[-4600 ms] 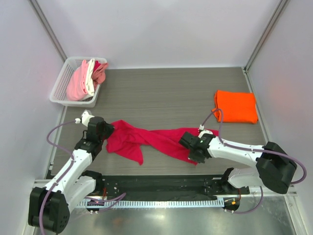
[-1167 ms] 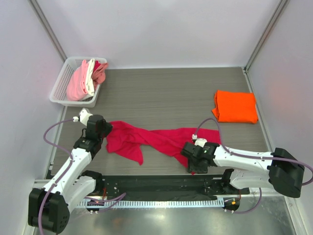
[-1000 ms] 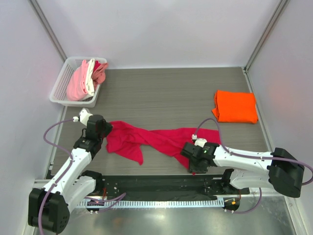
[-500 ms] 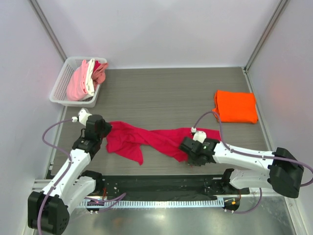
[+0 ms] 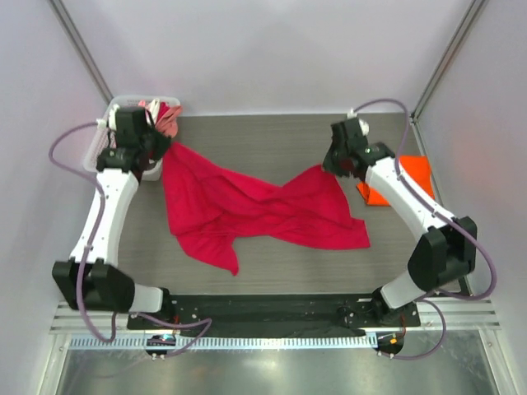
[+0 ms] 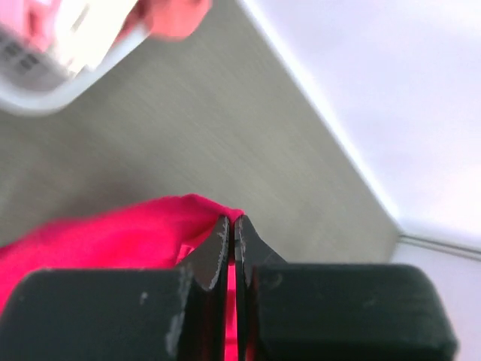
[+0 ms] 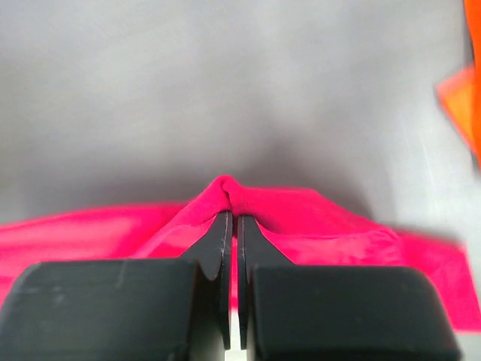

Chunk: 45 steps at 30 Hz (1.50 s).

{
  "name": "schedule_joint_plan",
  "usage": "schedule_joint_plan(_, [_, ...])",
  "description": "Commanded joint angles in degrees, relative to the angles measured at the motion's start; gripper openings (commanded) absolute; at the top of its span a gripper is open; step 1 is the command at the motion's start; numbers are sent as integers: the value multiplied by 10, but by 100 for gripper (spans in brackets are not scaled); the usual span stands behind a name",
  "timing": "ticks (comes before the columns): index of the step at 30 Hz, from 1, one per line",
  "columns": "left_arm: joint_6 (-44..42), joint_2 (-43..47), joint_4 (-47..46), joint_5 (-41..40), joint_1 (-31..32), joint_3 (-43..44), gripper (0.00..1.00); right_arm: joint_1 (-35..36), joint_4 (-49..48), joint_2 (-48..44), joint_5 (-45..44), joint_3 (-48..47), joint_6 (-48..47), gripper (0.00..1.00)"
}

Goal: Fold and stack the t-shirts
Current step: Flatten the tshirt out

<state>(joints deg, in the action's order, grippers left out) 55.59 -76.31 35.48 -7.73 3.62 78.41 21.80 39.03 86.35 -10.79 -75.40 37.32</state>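
The crimson t-shirt (image 5: 247, 210) is stretched across the middle of the table, held up by two far corners while its lower part drapes toward the near edge. My left gripper (image 5: 165, 148) is shut on its left corner beside the basket; in the left wrist view the jaws (image 6: 231, 220) pinch red cloth (image 6: 105, 237). At the far right my right gripper (image 5: 328, 164) is shut on the other corner, and the right wrist view shows the cloth (image 7: 323, 218) bunched at its fingertips (image 7: 231, 216). A folded orange t-shirt (image 5: 418, 174) lies at the right, partly behind the right arm.
A white basket (image 5: 92, 155) at the far left corner holds pink and white shirts (image 5: 166, 117), mostly hidden by the left arm. The basket (image 6: 45, 86) also shows in the left wrist view. Grey walls close the table on the left, the back and the right.
The right gripper closed on the crimson shirt near the front edge. Both arms then swung to the far side of the table, lifting and spreading the shirt between them.
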Motion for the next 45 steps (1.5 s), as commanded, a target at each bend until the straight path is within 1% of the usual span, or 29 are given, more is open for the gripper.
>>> schedule_joint_plan(1, [-33,-54,71,108,-34,154,0,-32,-3,32,67,-128,-56,1])
schedule_joint_plan(2, [-39,-76,98,126,-55,239,0,-40,2,36,88,-150,-60,1])
schedule_joint_plan(4, [-54,-82,134,150,-58,305,0,-42,11,26,101,-201,-77,1])
schedule_joint_plan(5, [-59,-75,143,157,-59,360,0,-42,21,17,101,-214,-80,1])
schedule_joint_plan(7, [-72,-54,165,168,-60,395,0,-42,25,-27,119,-231,-83,1])
schedule_joint_plan(8, [-75,-26,169,177,-60,414,0,-43,29,-45,125,-230,-87,1])
schedule_joint_plan(11, [-74,40,170,197,-60,409,0,-42,31,-143,156,-216,-81,1])
schedule_joint_plan(12, [-73,91,169,198,-60,395,0,-43,32,-170,173,-201,-78,1])
schedule_joint_plan(13, [-72,114,166,198,-60,387,0,-42,33,-224,179,-194,-74,1])
schedule_joint_plan(14, [-72,143,165,197,-60,377,0,-42,37,-249,183,-187,-71,1])
schedule_joint_plan(16, [-77,206,186,169,-60,373,0,-42,62,-319,190,-172,-53,1])
schedule_joint_plan(19, [-81,256,215,151,-61,383,0,-42,96,-369,189,-181,-44,1])
schedule_joint_plan(23, [-68,266,215,141,-57,380,0,-42,134,-405,171,-216,-38,1])
schedule_joint_plan(27, [-50,216,188,154,-57,380,0,-42,147,-376,125,-231,-48,1])
schedule_joint_plan(29, [-42,174,147,175,-58,362,0,-42,144,-356,111,-222,-58,1])
schedule_joint_plan(30, [-38,155,132,183,-57,355,0,-42,135,-342,71,-209,-59,1])
schedule_joint_plan(32, [-24,122,90,189,-58,343,0,-42,123,-303,43,-194,-59,1])
schedule_joint_plan(33, [-21,82,75,191,-57,330,0,-42,106,-287,24,-187,-58,1])
schedule_joint_plan(35, [-10,34,40,192,-58,334,0,-43,82,-229,20,-193,-58,1])
schedule_joint_plan(36, [-7,-15,30,192,-58,353,0,-43,78,-206,22,-216,-60,1])
schedule_joint_plan(37, [-6,-48,27,195,-58,378,0,-44,75,-151,29,-231,-61,1])
schedule_joint_plan(38, [-10,-78,30,196,-58,404,0,-47,69,-125,37,-250,-63,1])
schedule_joint_plan(39, [-12,-105,38,196,-59,434,0,-51,68,-95,47,-296,-63,1])
schedule_joint_plan(40, [-17,-165,59,189,-61,519,0,-64,67,-68,73,-324,-63,1])
schedule_joint_plan(41, [-32,-192,70,179,-62,565,0,-76,69,-15,88,-384,-59,1])
schedule_joint_plan(42, [-34,-222,78,164,-65,620,0,-88,69,8,100,-416,-50,1])
schedule_joint_plan(43, [-30,-262,77,163,-79,695,0,-102,69,29,136,-447,-43,1])
schedule_joint_plan(44, [-17,-277,64,171,-91,719,0,-131,69,76,182,-514,-36,1])
schedule_joint_plan(45, [31,-284,40,186,-105,723,0,-145,69,96,204,-546,-28,1])
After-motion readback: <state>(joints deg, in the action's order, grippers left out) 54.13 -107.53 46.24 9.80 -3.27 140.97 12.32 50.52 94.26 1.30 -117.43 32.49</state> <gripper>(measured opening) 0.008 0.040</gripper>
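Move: Each closed gripper already holds a corner of the crumpled red t-shirt. The t-shirt's middle lies some 20 cm right of the left hand, 5 cm back and about 23 cm below; from the right hand, about 17 cm left, 2 cm back and 13 cm below. The basket stands roughly 18 cm ahead, 14 cm left and 22 cm below the left hand; the folded orange shirt about 9 cm ahead, 21 cm right and 16 cm below the right. Fling the red t-shirt with both arms together, grippers kept shut on its corners: rise with a brief reach forward, sweep up and back towards the bases to some 35 cm above the start, fingers tipping up about 50 degrees, then swing both hands forward and partly down again past where they began, tipping the fingers partway back down. ##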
